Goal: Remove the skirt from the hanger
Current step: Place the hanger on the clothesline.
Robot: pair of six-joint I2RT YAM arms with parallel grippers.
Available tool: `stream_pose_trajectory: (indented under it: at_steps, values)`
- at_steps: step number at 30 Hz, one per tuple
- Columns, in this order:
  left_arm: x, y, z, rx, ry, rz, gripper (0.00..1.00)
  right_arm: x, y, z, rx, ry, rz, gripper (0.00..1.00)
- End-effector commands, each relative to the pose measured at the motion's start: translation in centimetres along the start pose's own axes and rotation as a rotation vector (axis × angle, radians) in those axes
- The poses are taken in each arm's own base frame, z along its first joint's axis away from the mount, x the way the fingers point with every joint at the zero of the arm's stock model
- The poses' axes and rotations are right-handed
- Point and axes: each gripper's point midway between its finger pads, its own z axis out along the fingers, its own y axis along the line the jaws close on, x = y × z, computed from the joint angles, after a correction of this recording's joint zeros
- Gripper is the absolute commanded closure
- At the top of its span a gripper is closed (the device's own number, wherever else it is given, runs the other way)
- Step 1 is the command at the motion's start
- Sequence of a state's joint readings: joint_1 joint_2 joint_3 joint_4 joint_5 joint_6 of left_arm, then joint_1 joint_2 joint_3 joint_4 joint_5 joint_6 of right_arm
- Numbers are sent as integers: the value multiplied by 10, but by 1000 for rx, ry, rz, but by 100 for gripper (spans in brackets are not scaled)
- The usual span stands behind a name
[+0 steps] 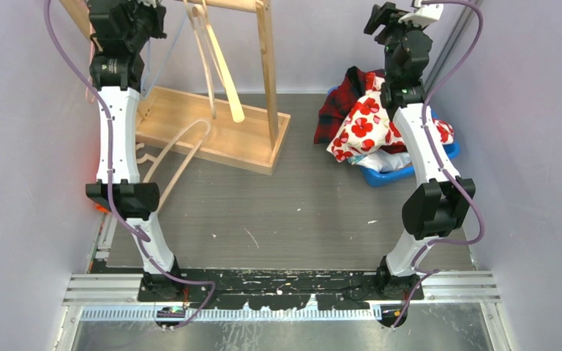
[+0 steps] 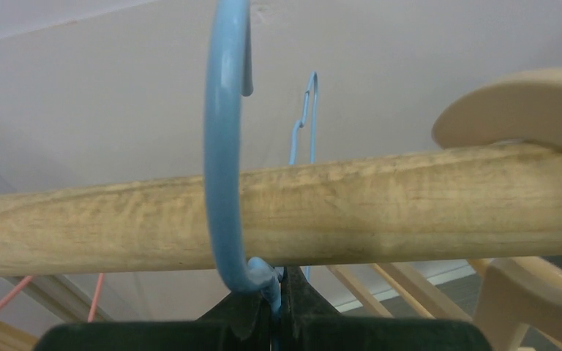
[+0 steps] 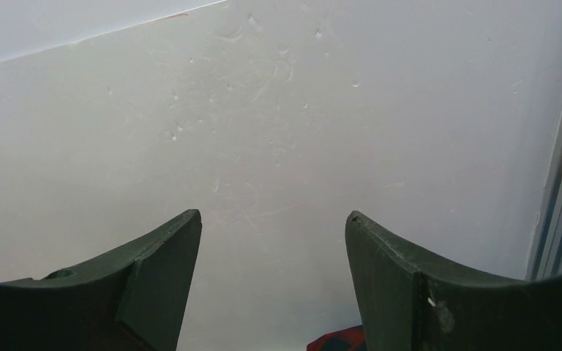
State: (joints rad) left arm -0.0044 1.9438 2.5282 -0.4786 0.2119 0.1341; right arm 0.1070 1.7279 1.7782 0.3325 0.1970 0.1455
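Observation:
My left gripper (image 2: 279, 281) is shut on the neck of a blue hanger (image 2: 223, 146), whose hook curls over the wooden rail (image 2: 410, 212) of the rack. In the top view the left gripper (image 1: 140, 13) is high at the back left, and the hanger's thin blue wire (image 1: 162, 64) hangs bare below it. A white skirt with red flowers (image 1: 364, 121) lies on the heap of clothes in the blue bin (image 1: 388, 177) at the back right. My right gripper (image 3: 273, 216) is open and empty, facing the wall; in the top view the right gripper (image 1: 389, 18) is raised above the bin.
The wooden rack's base (image 1: 212, 135) and post (image 1: 267, 73) stand at the back left, with beige hangers (image 1: 219, 66) on it and one lying against the base (image 1: 183, 153). A red plaid garment (image 1: 336, 102) is in the bin. Walls close in on both sides.

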Motion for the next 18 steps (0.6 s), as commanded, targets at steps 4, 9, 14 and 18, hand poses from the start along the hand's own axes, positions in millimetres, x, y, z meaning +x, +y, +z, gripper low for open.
stream_pose_trajectory:
  at_steps: [4, 9, 14, 18]
  values:
    - [18, 4, -1, -11, 33, -1, 100, -31, 3, -4, -14, -82, 31, 23]
    - [37, 7, -9, -32, 96, 6, 97, -29, 5, -4, -21, -70, 32, 23]
    - [27, 6, -23, -33, 87, 14, 72, -28, 6, -5, -29, -65, 33, 23]
    - [12, 4, -42, -32, 71, 37, 47, -25, 8, -5, -37, -59, 43, 23]
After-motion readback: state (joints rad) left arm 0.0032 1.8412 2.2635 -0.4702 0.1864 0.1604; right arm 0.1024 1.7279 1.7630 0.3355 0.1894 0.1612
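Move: The clothesline, a wooden rod, runs crosswise about 2 cm ahead of the left fingers and 3 cm above them, with the held blue hanger's hook reaching up over it. From that hand, a pink hanger hangs some 12 cm left and 10 cm lower, roughly level in reach; a wooden hanger hangs about 9 cm right, 2 cm ahead and 8 cm lower. From the idle right hand, this spot of clothesline is roughly 48 cm left, 1 cm ahead, 5 cm higher. The blue hanger, still pinched at its neck below the hook, is lowered about 5 cm by the left hand, easing some 2 cm forward so the hook comes down over the clothesline. Then the fingers open to nearly half and let go of the wire, while the hand draws back about 2 cm, tipped slightly further down. ##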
